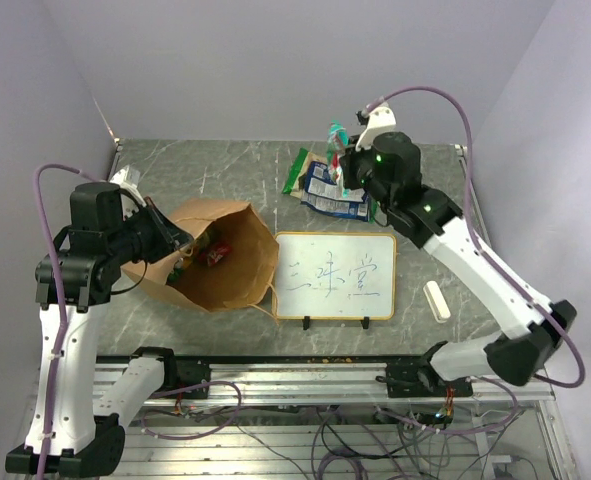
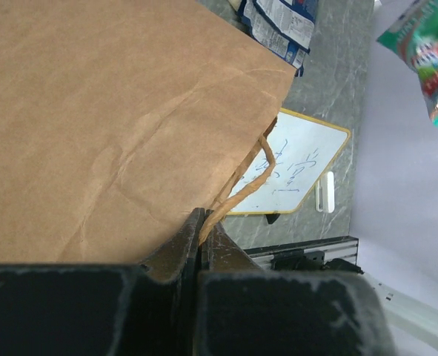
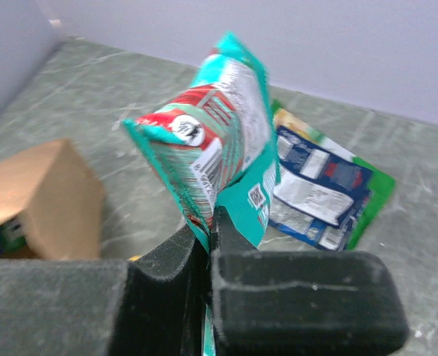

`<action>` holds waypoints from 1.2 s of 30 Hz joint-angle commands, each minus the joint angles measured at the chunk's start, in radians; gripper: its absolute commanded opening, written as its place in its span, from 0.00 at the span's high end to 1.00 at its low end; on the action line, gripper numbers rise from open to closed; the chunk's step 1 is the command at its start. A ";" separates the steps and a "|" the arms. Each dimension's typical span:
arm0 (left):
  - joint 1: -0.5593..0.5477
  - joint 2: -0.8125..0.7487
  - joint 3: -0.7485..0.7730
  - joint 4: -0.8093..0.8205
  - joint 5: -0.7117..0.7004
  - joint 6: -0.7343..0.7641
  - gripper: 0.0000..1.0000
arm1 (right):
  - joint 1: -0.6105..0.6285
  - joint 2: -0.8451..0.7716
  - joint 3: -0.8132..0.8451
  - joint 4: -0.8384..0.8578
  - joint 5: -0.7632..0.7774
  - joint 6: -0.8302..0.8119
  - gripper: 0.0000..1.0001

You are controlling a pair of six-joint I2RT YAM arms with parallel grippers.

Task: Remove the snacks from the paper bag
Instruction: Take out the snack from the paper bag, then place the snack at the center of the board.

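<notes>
The brown paper bag (image 1: 237,262) lies on its side at the left, mouth toward the whiteboard, with a red packet (image 1: 213,252) showing inside. My left gripper (image 1: 178,243) is shut on the bag's string handle (image 2: 242,182) at the rim; the bag's side (image 2: 107,111) fills the left wrist view. My right gripper (image 1: 348,158) hangs above the back of the table, shut on the edge of a teal and red snack packet (image 3: 211,126). Below it lie dark blue wrappers (image 3: 319,189) on a green bag (image 3: 373,194), also visible from above as a pile of snacks (image 1: 325,187).
A framed whiteboard (image 1: 335,277) with writing stands right of the bag, near the front edge. A white eraser block (image 1: 436,300) lies to its right. Walls close the table at the back and both sides.
</notes>
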 commanded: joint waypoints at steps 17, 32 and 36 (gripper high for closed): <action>0.009 -0.006 0.026 0.016 -0.027 0.090 0.93 | -0.220 0.602 0.446 -0.327 0.369 0.221 1.00; 0.009 0.019 0.037 -0.009 -0.053 0.052 0.93 | -0.140 0.990 0.763 -0.517 0.472 0.440 1.00; 0.009 0.011 0.019 0.011 -0.032 0.041 0.93 | -0.143 1.055 0.829 -0.471 0.455 0.430 0.99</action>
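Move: The right hand, holding the teal snack, has the pile of snack packs about 19 cm ahead, 3 cm to its right and some 33 cm below. The whiteboard lies about 21 cm nearer than the pile; the paper bag is level with the board, roughly 23 cm to the hand's left. From the left hand, which pinches the bag's handle, the pile is about 34 cm ahead and 30 cm right. The right hand, keeping the teal snack pinched, drops about 24 cm and reaches 16 forward over the snack pile. ##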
